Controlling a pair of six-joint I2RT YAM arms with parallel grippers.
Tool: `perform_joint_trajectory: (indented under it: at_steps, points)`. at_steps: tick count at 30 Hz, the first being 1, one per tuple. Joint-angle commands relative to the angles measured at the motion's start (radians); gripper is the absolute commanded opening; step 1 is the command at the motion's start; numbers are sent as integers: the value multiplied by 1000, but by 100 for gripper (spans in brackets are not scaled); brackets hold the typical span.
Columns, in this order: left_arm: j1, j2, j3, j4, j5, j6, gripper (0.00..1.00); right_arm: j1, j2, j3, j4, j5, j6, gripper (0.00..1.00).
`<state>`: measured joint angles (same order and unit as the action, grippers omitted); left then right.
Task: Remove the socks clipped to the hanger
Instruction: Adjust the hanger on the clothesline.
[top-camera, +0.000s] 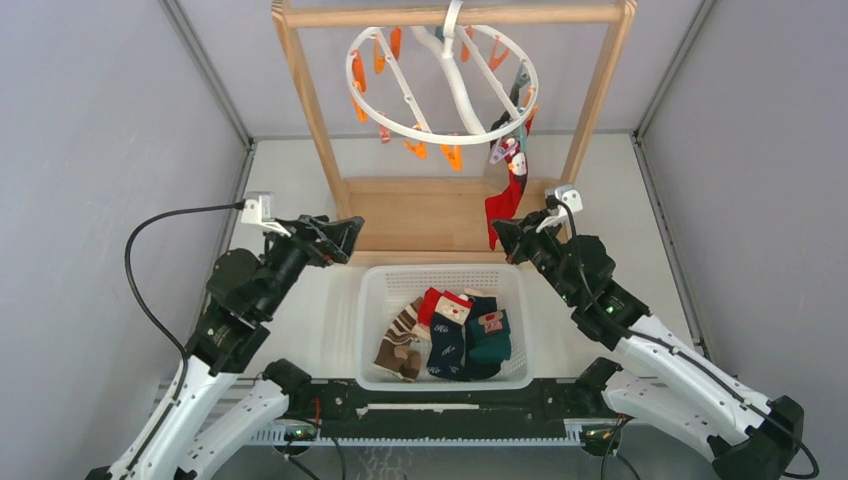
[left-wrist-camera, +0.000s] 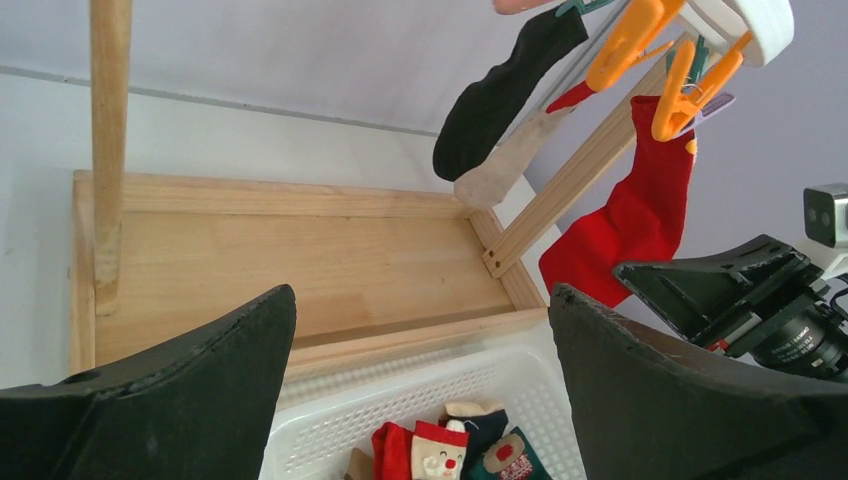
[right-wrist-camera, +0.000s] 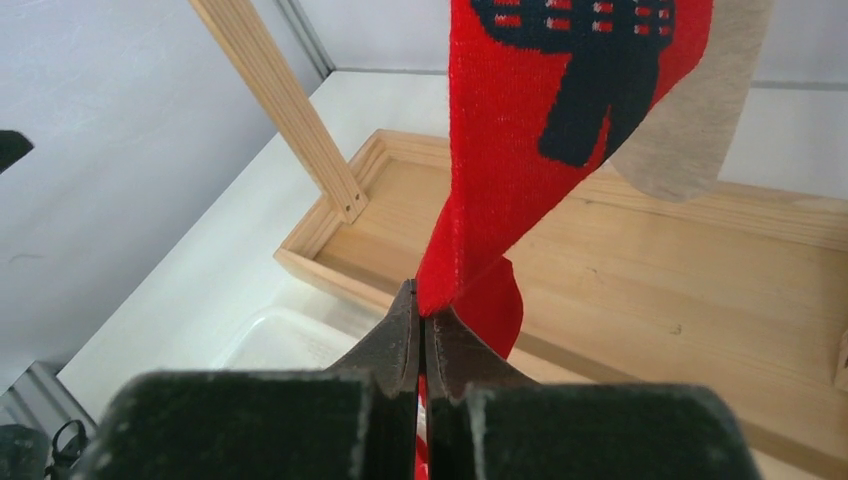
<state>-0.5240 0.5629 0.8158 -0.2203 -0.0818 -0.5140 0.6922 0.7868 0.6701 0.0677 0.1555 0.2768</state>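
The white ring hanger (top-camera: 440, 85) hangs from the wooden rack's top bar, with orange clips (top-camera: 452, 155) around it. A red sock (top-camera: 508, 200) with a Christmas figure hangs from a clip at the ring's right side. My right gripper (top-camera: 503, 232) is shut on its lower end; in the right wrist view the jaws (right-wrist-camera: 425, 305) pinch the red sock (right-wrist-camera: 520, 150). A black sock (left-wrist-camera: 500, 95) is clipped beside the red sock (left-wrist-camera: 630, 225). My left gripper (left-wrist-camera: 420, 292) stands wide open and holds nothing, left of the basket's far edge (top-camera: 345, 235).
A white mesh basket (top-camera: 375, 290) sits between the arms, holding several socks (top-camera: 450, 335). The wooden rack's base tray (top-camera: 420, 215) lies just behind it, with uprights (top-camera: 310, 110) at either side. Grey walls close in left and right.
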Motion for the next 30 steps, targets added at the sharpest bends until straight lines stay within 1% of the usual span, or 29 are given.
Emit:
perform_joint_trajectory:
  at_steps: [1,8,15,30]
  points:
    - [-26,12,36,58,-29,18,100,66,-34,3,-5,63,-17,0]
    - [-57,33,43,69,-47,21,100,200,-57,3,-6,133,-17,0]
    - [-80,52,49,80,-60,22,100,352,-27,3,31,211,-29,0]
    - [-91,61,70,81,-68,29,100,565,77,43,103,295,-57,0]
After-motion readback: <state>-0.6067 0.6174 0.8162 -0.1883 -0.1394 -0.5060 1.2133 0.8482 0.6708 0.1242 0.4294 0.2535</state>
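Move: The right hand already pinches the toe of the red sock. The basket with the taken-down socks lies some 9 cm to this hand's left, 4 cm back and about 26 cm below. The sock's clipped end hangs about 8 cm ahead, 3 cm to the right and 18 cm above the hand; the middle of the hanger ring is roughly 16 cm ahead, 10 cm left and 22 cm up. From the left hand, the basket is about 16 cm right, 1 cm back and 32 cm below. Back and to its left in about equal parts, some 9 cm each, the right hand draws the pinched sock toe away from the frame and over the basket, nearly level, its rise of barely a centimetre lost again. The shut fingers keep their grip while the hand turns about 15 degrees counter-clockwise; the left hand, open and empty, edges about 2 cm right. ##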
